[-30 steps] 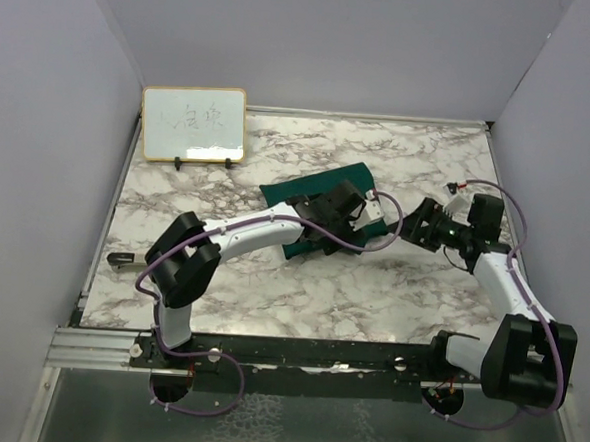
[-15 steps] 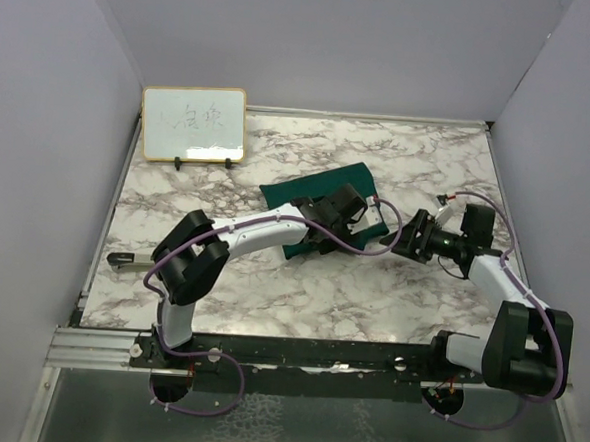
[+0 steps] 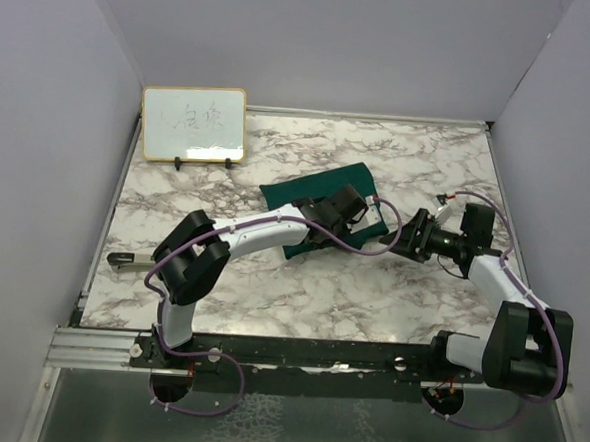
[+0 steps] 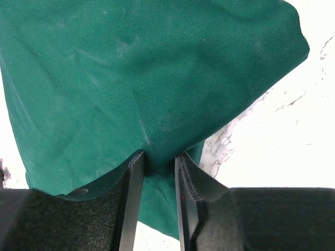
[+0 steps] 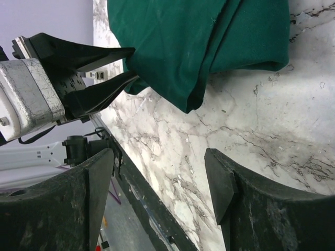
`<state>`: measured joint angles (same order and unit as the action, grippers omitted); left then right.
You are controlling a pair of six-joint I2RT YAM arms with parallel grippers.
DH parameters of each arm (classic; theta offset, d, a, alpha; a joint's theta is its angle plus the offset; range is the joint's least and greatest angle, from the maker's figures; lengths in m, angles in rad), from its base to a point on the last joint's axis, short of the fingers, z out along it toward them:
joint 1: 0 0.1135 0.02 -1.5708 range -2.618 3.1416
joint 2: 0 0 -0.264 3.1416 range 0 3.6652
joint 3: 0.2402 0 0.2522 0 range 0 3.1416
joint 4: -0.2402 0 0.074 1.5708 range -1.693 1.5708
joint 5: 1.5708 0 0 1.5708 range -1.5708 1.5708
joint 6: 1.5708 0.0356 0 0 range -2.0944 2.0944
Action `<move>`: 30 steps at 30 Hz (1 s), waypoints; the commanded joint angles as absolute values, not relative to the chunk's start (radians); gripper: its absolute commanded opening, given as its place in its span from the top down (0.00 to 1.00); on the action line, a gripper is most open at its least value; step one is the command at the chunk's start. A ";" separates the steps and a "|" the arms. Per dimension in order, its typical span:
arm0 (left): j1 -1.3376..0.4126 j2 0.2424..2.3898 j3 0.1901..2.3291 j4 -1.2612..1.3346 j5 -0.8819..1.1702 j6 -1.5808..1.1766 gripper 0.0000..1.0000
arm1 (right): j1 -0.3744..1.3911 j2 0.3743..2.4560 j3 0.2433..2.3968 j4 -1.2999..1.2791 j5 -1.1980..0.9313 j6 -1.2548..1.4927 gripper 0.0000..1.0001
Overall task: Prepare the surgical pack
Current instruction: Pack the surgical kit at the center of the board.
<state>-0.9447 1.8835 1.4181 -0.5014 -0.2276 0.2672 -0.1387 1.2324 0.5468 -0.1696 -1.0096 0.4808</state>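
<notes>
The surgical pack shows as a folded dark green drape (image 3: 302,194) lying on the marble table (image 3: 271,290) near its middle. No tray, instruments or gauze show. My left gripper (image 3: 363,216) sits over the bundle's middle. In the left wrist view its fingers (image 4: 135,178) pinch a raised fold of the drape (image 4: 157,78) between them. From the right wrist view, the left gripper (image 5: 131,63) bites the corner of the green cloth (image 5: 209,36). My right gripper (image 3: 402,238) hovers low just right of the bundle, its jaws (image 5: 159,172) open over bare marble.
A wood-framed whiteboard (image 3: 193,124) stands at the back left. A small dark object (image 3: 122,260) lies at the table's left edge. Purple walls close in the left, back and right sides, and a metal rail (image 3: 97,344) runs along the near edge.
My left jaws have closed in on the fold of green cloth. My right arm has edged slightly left toward the bundle.
</notes>
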 commanded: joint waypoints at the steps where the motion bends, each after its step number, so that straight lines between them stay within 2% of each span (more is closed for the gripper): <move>1: -0.950 1.874 1.429 -0.489 -0.291 0.268 0.71 | -0.125 1.231 0.568 -0.136 -1.043 0.519 0.30; 5: -0.950 1.862 1.422 -0.478 -0.272 0.268 0.73 | -0.112 1.247 0.546 -0.038 -1.066 0.679 0.32; 7: -0.950 1.859 1.418 -0.472 -0.250 0.265 0.74 | -0.111 1.264 0.516 0.076 -1.090 0.806 0.38; 13: -0.950 1.851 1.414 -0.465 -0.218 0.252 0.89 | -0.048 1.314 0.574 0.098 -0.998 0.911 0.50; 23: -0.950 1.777 1.372 -0.415 -0.175 0.247 0.99 | 0.103 1.426 0.574 0.255 -0.832 1.140 0.81; 30: -0.950 1.751 1.370 -0.410 -0.159 0.242 1.00 | 0.146 1.509 0.580 0.288 -0.819 1.128 0.87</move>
<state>-0.9447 1.8080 1.3773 -0.4492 -0.2066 0.2554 0.1146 1.4670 0.5697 0.2249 -0.8688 1.1049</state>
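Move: The raised fold on the near edge of the green surgical wrap already lies between my half-open left fingers, right at their tips. From my right hand, the free part of that fold is about 7 cm to the left, 4 cm ahead and 1 cm below. The middle of the folded pack sits some 5 cm left of my left hand, 2 cm ahead and 3 cm below it; from my right hand that middle is about 14 cm left, 6 cm ahead and 5 cm below. I swing my right hand in about 7 cm to the left and 3 cm forward, rising a little and then dipping, rolling and tipping its fingers down some 20 degrees and closing them on the fold's edge beside my left fingers. My left hand stays put while it finishes pinching the fold, then lifts it about 2 cm. ##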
